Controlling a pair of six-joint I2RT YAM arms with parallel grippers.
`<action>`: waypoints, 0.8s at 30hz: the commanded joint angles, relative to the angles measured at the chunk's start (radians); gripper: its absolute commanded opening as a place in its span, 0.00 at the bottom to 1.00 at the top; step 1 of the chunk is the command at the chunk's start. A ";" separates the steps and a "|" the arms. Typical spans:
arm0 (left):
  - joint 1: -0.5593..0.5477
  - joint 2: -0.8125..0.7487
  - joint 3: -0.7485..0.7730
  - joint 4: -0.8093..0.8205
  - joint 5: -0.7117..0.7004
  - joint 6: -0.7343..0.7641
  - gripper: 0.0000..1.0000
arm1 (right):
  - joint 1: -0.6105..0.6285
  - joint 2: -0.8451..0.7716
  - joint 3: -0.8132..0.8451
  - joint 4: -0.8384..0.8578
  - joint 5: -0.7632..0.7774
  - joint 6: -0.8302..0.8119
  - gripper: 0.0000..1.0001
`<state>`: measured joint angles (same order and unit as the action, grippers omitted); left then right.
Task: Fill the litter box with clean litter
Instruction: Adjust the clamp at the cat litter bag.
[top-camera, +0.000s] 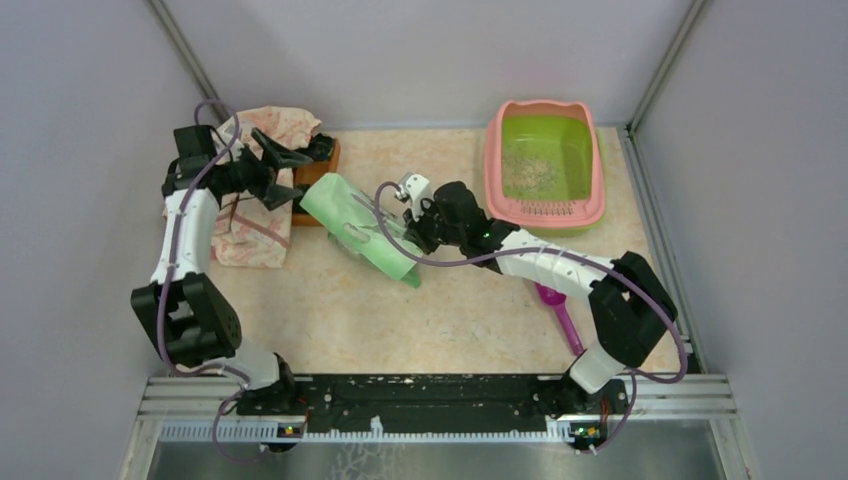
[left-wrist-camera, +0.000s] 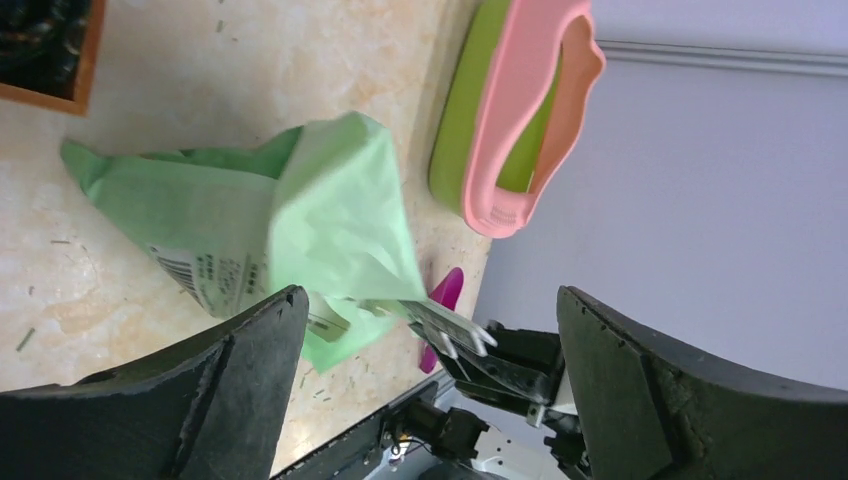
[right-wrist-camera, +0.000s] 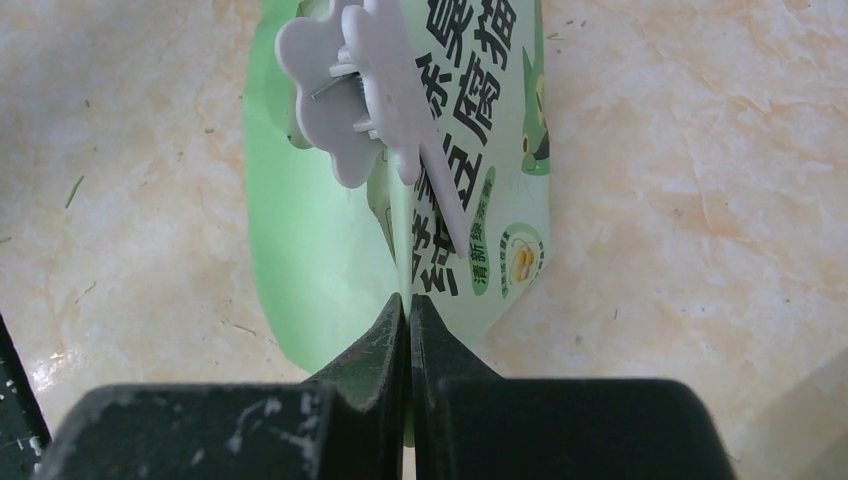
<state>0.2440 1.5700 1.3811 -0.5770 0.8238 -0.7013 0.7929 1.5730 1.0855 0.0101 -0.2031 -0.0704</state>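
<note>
The litter box (top-camera: 494, 172), pink-rimmed with a lime-green basin, stands at the back right and shows tilted in the left wrist view (left-wrist-camera: 500, 120). A thin patch of clean litter (top-camera: 530, 174) lies on its floor. A light green printed bag (top-camera: 362, 226) lies mid-table with a white clip (right-wrist-camera: 365, 90) on its top. My right gripper (right-wrist-camera: 408, 312) is shut on the bag's (right-wrist-camera: 320, 260) folded edge, just below the clip. My left gripper (left-wrist-camera: 430, 335) hangs open left of the bag (left-wrist-camera: 300, 210), nothing between its fingers (left-wrist-camera: 240, 370).
A purple scoop (top-camera: 562, 312) lies under the right arm, near the front right. A small brown wooden tray (top-camera: 322, 170) and a pink patterned cloth (top-camera: 252, 235) sit at the back left. Grey walls close in both sides and the back.
</note>
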 joint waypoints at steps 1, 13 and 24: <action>-0.007 -0.116 0.065 -0.069 -0.003 -0.016 0.99 | 0.032 -0.062 0.030 -0.006 -0.013 -0.001 0.00; -0.272 -0.290 -0.078 0.188 -0.399 0.596 0.74 | -0.045 -0.020 0.170 -0.154 -0.209 -0.094 0.00; -0.253 -0.478 -0.394 0.562 -0.431 0.720 0.68 | -0.184 0.154 0.444 -0.286 -0.504 -0.120 0.00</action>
<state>-0.0395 1.1759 1.0019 -0.2176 0.4004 -0.0586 0.6262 1.6760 1.3621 -0.2710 -0.5549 -0.1589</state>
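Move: The bag's loose flap has its middle about 11 cm to the right of the left hand, 5 cm back and some 10 cm below. The clamp on the bag sits roughly 19 cm right, 5 cm back and 10 cm below; the wooden tray is 4 cm right, 5 cm ahead and 22 cm down. From the right hand, the clamp lies about 9 cm left, 4 cm ahead and slightly lower, with the flap's middle 16 cm left and 4 cm ahead. Keeping its pinch on the bag's edge beside the clamp, the right hand eases back a centimetre, then lifts about 3 cm and goes forward, turning some 10 degrees counter-clockwise. The empty left hand arcs up about 9 cm and back, swings right, then sinks to its old height nearer the flap, rolling its left side up by over 50 degrees while its wide-open fingers close partway. ##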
